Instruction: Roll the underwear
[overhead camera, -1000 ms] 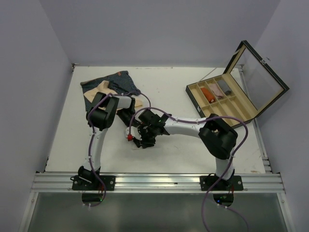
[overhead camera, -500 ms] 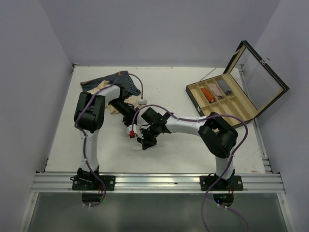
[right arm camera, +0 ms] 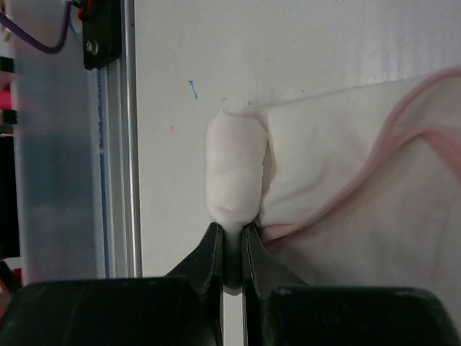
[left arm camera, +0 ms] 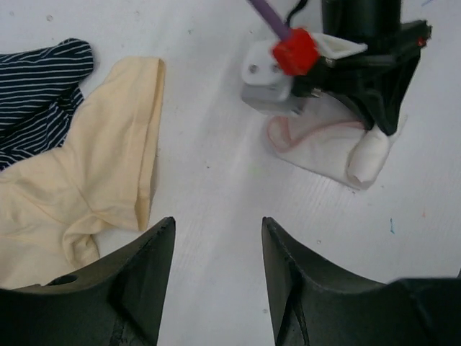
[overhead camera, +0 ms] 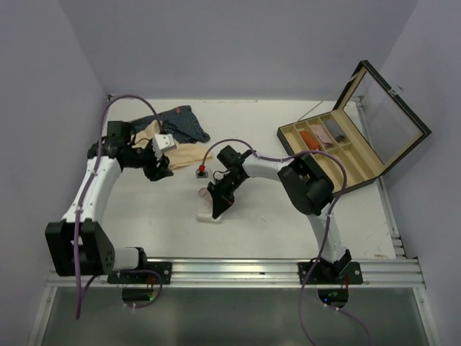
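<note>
The small pink-and-white underwear [right arm camera: 346,137] lies flat on the white table with one end rolled into a short tube [right arm camera: 233,169]. My right gripper [right arm camera: 230,232] is shut on the near tip of that roll. From above, the right gripper [overhead camera: 215,207] points down at the underwear [overhead camera: 204,215] in the table's middle. My left gripper [left arm camera: 218,225] is open over bare table, apart from the pink-and-white garment [left arm camera: 320,148]. The beige underwear [left arm camera: 86,187] lies behind it, partly on the navy striped one [left arm camera: 36,83]. In the top view the left gripper [overhead camera: 160,171] hovers beside the beige piece [overhead camera: 186,153].
A compartmented wooden box [overhead camera: 292,153] with its glass lid [overhead camera: 392,115] raised stands at the back right, several small rolled items in it. The aluminium rail [overhead camera: 238,272] runs along the near edge. Purple cables loop over both arms.
The left arm has swung out to the left, away from the pink-and-white underwear, and its jaws have opened. The right gripper has closed on the rolled end and turned toward the near edge.
</note>
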`<action>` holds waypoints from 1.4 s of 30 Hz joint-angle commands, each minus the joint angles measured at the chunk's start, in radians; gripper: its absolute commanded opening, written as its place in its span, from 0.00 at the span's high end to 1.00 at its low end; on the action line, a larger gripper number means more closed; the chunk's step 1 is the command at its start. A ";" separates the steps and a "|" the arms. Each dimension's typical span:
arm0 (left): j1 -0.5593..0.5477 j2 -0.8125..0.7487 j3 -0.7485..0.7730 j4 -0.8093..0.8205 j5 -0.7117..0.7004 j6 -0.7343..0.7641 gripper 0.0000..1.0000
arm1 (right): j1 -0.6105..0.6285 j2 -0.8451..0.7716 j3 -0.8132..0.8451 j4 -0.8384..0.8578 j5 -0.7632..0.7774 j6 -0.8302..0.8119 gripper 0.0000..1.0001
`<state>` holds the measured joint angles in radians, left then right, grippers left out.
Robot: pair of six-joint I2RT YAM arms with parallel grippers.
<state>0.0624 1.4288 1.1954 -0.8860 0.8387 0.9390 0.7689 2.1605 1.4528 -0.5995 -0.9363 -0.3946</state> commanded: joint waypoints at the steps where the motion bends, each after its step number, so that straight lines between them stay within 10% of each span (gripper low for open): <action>1: -0.062 -0.177 -0.190 0.149 -0.140 0.052 0.45 | -0.029 0.088 0.060 -0.059 -0.080 0.065 1.00; 13: -0.667 -0.341 -0.620 0.570 -0.473 -0.086 0.42 | -0.082 0.370 0.261 -0.306 -0.197 -0.053 1.00; 26: -0.763 -0.045 -0.612 0.642 -0.489 -0.014 0.53 | -0.091 0.381 0.261 -0.310 -0.174 -0.056 1.00; 34: -0.773 0.087 -0.571 0.467 -0.425 0.006 0.99 | -0.124 0.259 0.261 -0.293 -0.060 0.009 0.71; 42: -0.718 0.277 -0.419 0.248 -0.253 -0.011 1.00 | -0.307 -0.080 0.268 -0.318 0.099 0.022 0.54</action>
<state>-0.6815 1.5616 0.7723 -0.3992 0.4862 0.9352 0.5446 2.2604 1.7138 -0.9379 -0.9775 -0.3454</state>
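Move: The underwear lies about 8 cm back, 14 cm to the right and some 16 cm below the open left hand, its rolled edge on the side nearest the bases. From the left hand, the beige cloth is roughly 10 cm ahead with no sideways offset, and the striped cloth about 16 cm ahead and 1 cm right, both some 17 cm lower. The right hand already pinches the roll, the underwear's middle about 4 cm ahead, 2 cm left and 1 cm below. Keeping its pinch, the right hand turns the roll forward some 25 degrees nearly in place, then holds while the left sweeps down about 16 cm, right and back, turning clockwise, and closes on the roll beside it. The right fingers then open and retreat forward, right and slightly up, as the closed left drifts a little farther right. ##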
